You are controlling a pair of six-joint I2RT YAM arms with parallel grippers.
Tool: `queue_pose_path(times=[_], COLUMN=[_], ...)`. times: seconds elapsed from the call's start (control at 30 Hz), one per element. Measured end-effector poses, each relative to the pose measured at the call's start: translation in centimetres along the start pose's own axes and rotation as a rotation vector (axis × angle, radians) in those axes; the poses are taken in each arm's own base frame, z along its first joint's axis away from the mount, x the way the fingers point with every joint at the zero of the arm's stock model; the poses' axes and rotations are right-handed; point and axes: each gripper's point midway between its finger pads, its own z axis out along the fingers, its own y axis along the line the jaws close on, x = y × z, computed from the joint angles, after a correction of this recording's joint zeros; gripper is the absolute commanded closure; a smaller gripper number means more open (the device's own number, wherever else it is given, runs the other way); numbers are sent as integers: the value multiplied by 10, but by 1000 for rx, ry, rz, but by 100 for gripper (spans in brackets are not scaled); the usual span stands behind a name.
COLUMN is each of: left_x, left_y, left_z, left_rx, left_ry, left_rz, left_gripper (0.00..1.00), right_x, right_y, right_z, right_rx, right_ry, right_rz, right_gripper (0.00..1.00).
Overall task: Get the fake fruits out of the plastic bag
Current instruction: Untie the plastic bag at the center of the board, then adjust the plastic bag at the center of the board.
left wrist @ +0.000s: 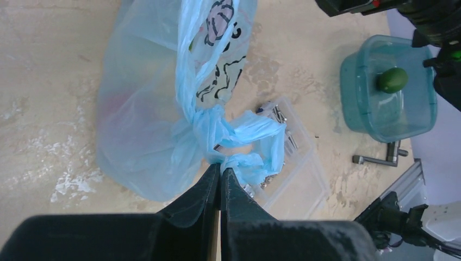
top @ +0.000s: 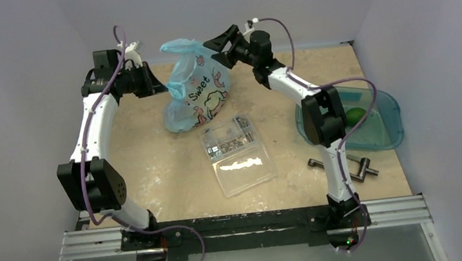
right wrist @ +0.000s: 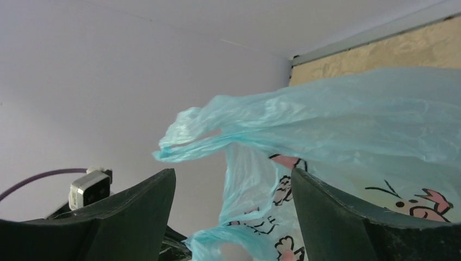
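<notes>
The light-blue plastic bag (top: 197,94) with "Sweet" printed on it stands at the back middle of the table, pulled up on its left side. My left gripper (top: 162,88) is shut on one twisted handle of the bag (left wrist: 220,163). My right gripper (top: 212,49) hangs open just right of the bag's top. Its jaws (right wrist: 234,179) stand wide apart, and the other handle (right wrist: 217,128) floats loose in front of them, untouched. One green fake fruit (top: 356,116) lies in the teal tray (top: 387,104). A faint reddish shape (left wrist: 111,103) shows through the bag wall.
A clear plastic box (top: 244,161) holding small metal parts lies in front of the bag. A dark metal tool (top: 355,166) lies near the right arm's base. The teal tray (left wrist: 348,92) sits at the right edge, and walls close in the back and sides.
</notes>
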Motion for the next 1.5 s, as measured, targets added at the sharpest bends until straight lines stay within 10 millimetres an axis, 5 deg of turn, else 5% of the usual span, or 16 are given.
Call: queue_pose_path(times=[0.2, 0.33, 0.57, 0.8, 0.93, 1.13, 1.23, 1.33, 1.5], left_x=[-1, -2, -2, -2, -2, -2, -2, -2, -3], left_y=[-11, -15, -16, -16, -17, -18, -19, -19, -21], left_z=[-1, -3, -3, -3, -3, -5, -5, -5, -8], left_rx=[57, 76, 79, 79, 84, 90, 95, 100, 98], left_ry=[-1, -7, -6, -5, -5, -7, -7, -7, -16], left_rz=[-5, 2, 5, 6, 10, 24, 31, 35, 54], left_gripper=[100, 100, 100, 100, 91, 97, 96, 80, 67], right_x=[-1, 23, 85, 98, 99, 106, 107, 107, 109], right_y=[60, 70, -2, -73, -78, -64, -57, -50, -48], right_z=[-32, -28, 1, 21, 32, 35, 35, 35, 37], right_rx=[12, 20, 161, 290, 290, 262, 253, 243, 236], right_ry=[-75, -90, -27, -12, -11, 1, -1, -10, -5], right_rz=[-181, -205, -159, -138, -152, -214, -245, -259, -287], right_gripper=[20, 22, 29, 45, 57, 41, 41, 52, 100])
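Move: The bag's loose edge that the right fingers will shut on lies about 4 cm back, 9 cm left and 8 cm below the right hand. From that hand, the bag's raised end is some 3 cm ahead and 9 cm left at its height; the pulled-out handle is about 9 cm back, 13 cm left, 7 cm lower; the bag's body is some 10 cm back, 8 cm left, 18 cm lower. From the left hand the edge is roughly 5 cm ahead, 6 cm right, 5 cm lower. The right fingertips come to pinch the bag's loose edge beneath its raised end: the right hand first lifts some 6 cm while drawing back, then sweeps left and steeply down before easing up slightly, rolling about 20 degrees, its wide-open fingers narrowing, reopening a little and finally closing. The left hand holds nearly still on the handle, then late on parts its shut fingers about a quarter. ##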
